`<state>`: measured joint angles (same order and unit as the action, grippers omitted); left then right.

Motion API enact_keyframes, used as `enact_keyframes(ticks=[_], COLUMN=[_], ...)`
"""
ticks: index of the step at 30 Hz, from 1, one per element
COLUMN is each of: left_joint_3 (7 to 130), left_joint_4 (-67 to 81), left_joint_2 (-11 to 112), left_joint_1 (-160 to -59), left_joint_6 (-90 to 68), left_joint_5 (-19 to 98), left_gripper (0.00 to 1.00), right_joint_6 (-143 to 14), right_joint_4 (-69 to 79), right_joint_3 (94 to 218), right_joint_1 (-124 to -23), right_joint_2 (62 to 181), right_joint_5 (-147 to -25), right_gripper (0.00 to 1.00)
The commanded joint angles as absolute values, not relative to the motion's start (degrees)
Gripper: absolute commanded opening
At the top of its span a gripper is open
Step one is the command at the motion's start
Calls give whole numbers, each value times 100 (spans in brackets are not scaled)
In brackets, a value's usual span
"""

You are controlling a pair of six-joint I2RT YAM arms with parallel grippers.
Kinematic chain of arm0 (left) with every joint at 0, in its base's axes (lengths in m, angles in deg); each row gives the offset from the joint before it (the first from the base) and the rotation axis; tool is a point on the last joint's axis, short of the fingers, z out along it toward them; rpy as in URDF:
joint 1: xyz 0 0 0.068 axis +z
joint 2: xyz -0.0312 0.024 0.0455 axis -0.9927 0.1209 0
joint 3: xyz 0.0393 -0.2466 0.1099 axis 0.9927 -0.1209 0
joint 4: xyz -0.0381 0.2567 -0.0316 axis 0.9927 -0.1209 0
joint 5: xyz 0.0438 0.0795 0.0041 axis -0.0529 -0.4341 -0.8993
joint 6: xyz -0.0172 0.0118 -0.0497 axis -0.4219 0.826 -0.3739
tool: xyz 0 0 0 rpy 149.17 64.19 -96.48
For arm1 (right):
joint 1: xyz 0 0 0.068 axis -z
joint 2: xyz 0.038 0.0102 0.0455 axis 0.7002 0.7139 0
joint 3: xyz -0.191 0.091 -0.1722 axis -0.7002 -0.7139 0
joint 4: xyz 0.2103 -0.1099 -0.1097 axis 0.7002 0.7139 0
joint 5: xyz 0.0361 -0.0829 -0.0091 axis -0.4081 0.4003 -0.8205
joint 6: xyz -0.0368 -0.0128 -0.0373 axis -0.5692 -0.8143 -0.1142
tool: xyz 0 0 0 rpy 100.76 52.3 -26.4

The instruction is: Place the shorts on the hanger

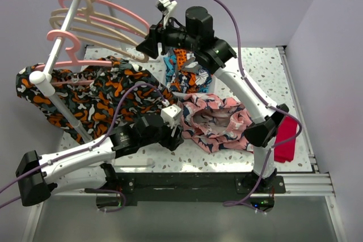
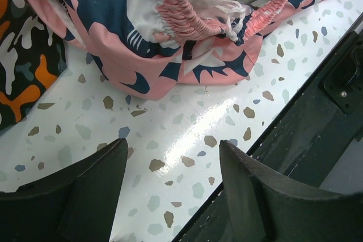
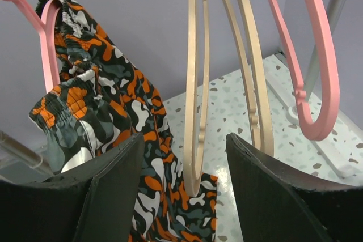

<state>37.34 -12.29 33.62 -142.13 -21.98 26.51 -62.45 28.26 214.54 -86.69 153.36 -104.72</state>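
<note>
The salmon-pink shorts (image 1: pixel 218 120) with a navy and white print lie crumpled on the table, their gathered waistband (image 2: pixel 187 15) facing my left gripper. My left gripper (image 2: pixel 173 157) hovers open just short of them, low over bare tabletop, with nothing between its fingers. On the rail at the back left hangs the beige hanger (image 1: pixel 108 33). My right gripper (image 3: pixel 184 140) is raised to it and stands open. The hanger's lower end (image 3: pixel 195 94) hangs between the two fingers with a gap on each side.
A second beige hanger (image 3: pixel 249 72) and a pink hanger (image 3: pixel 317 72) hang beside it. A black-orange-white garment (image 1: pixel 96 92) drapes from another pink hanger (image 3: pixel 48 43) on the white rail (image 1: pixel 62 83). A red cloth (image 1: pixel 286 137) lies at the right. The black front rail (image 2: pixel 317 100) borders the table.
</note>
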Motion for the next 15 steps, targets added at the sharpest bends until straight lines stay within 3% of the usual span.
enact_keyframes(ticks=[1,15], left_joint_3=[3698,3663], left_joint_4=[-1059,-1165], left_joint_2=[3218,3139], left_joint_1=[-14247,-14238], left_joint_6=[-2358,-2332], left_joint_5=[2535,2456], left_gripper=[70,70], right_joint_6=[-6424,-6635], right_joint_4=[2875,2778], right_joint_3=[21965,22422], right_joint_1=[-8751,-9041], right_joint_2=[15541,16157], right_joint_5=[-10274,-9949], right_gripper=[63,59])
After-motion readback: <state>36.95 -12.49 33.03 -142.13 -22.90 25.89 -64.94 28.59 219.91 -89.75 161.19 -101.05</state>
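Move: My right hand points left, fingers open, at the end of the nearest free beige hanger, which lies about 5 cm to its left, some 2 cm ahead and 5 cm below. The next beige hanger is roughly 6 cm farther forward than that end. The hung camo shorts are about 15 cm to my right hand's left, 12 cm back and 15 cm below. From my left hand, the nearest beige hanger's end is some 22 cm ahead, 7 cm left and 25 cm up. I ease my right hand left towards the end of the nearest beige hanger, about 4 cm, and let it sink nearly as much, with a slight drift forward. The sinking starts only after the first bit of leftward travel. My fingers stay open, pointing left, one on each side of the hanger's line, and the wrist hardly turns. ##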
